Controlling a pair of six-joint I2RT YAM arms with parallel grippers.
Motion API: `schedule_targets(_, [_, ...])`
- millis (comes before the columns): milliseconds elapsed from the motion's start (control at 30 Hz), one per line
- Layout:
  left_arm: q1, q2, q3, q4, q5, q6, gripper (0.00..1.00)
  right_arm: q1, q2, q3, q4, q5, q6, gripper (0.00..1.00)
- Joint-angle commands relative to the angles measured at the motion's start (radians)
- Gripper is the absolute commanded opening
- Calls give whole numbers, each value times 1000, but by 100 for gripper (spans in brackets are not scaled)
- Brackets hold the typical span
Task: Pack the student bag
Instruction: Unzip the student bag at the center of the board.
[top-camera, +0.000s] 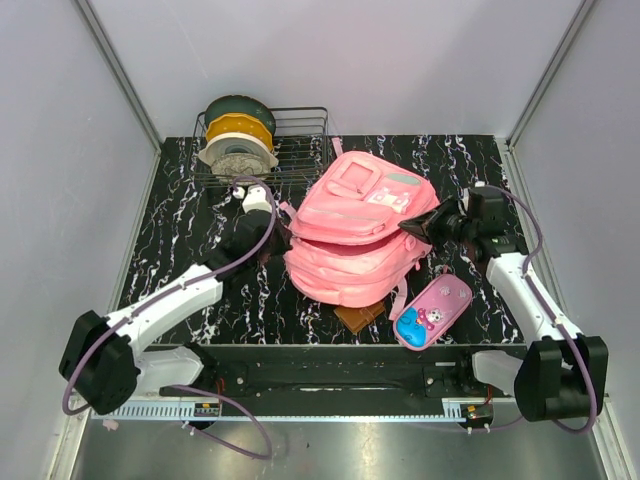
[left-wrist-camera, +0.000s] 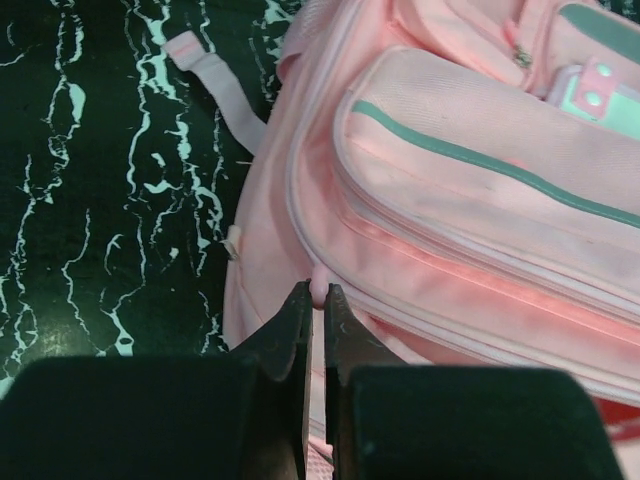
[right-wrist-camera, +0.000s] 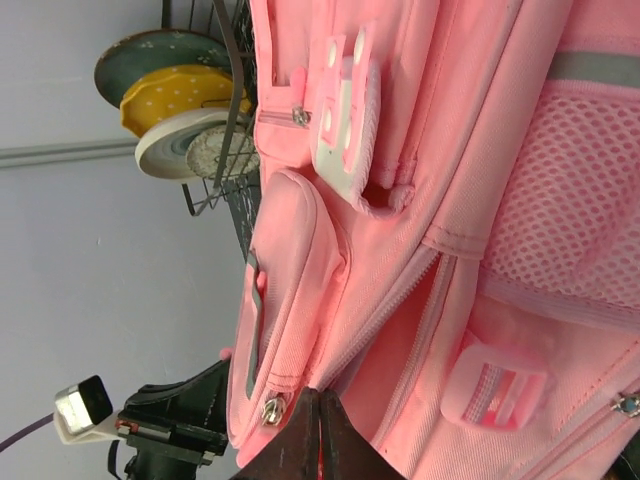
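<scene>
The student bag (top-camera: 360, 230), a large pink backpack, lies front side up in the middle of the black marbled table. At the bag's left edge, my left gripper (top-camera: 275, 232) is shut on a small pink zip pull (left-wrist-camera: 318, 288) beside the zip seam. My right gripper (top-camera: 420, 225) is at the bag's right side. In the right wrist view the student bag (right-wrist-camera: 420, 200) fills the middle and right of the frame, and my right gripper (right-wrist-camera: 320, 393) is shut on the fabric edge beside a zip (right-wrist-camera: 400, 300) that gapes partly open. What is inside the bag is hidden.
A small pink cartoon pencil case (top-camera: 433, 312) lies near the front edge, right of the bag. A brown flat item (top-camera: 360, 316) pokes out from under the bag's front. A wire rack (top-camera: 290, 150) with stacked green, yellow and white discs (top-camera: 238, 135) stands at the back left.
</scene>
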Motion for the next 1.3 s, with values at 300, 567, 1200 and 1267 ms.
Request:
schedule_targets(300, [62,-49,68,48,104,209,69,-65,92,115,109,-41,-55,0])
schedule_targets(567, [-37,-73,157,102,529,546,99,-65,152,167,95,-80,-115,0])
schedule_targets(1200, [-283,344,439,53,464,953,99,-65,146,268,33,-130,-175,0])
schedule_targets(1267, [-283,364,457,50,406,951,99,-65,138,268,30,-133,-173,0])
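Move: About 18 cm to the right of the left hand and 2 cm nearer the base is the middle of the student bag's open mouth, some 2 cm lower; that hand still has a pink zip pull in its tips at the mouth's left end. For the right hand, shut on the flap's edge at the other end, the mouth lies about 11 cm left and 4 cm back. The brown wallet is about 18 cm right and 18 cm back of the left hand, the pencil case 9 cm right and 20 cm back of the right. Nudging the pinched pull slightly forward and down, the left hand then opens wide to let it go, arcs up about 11 cm and over the bag to the right, then sinks towards the gaping mouth, ending some 18 cm right and 6 cm back, swung roughly 65 degrees clockwise with fingers spread. The right hand keeps its pinch and draws the flap's edge about 4 cm forward. ##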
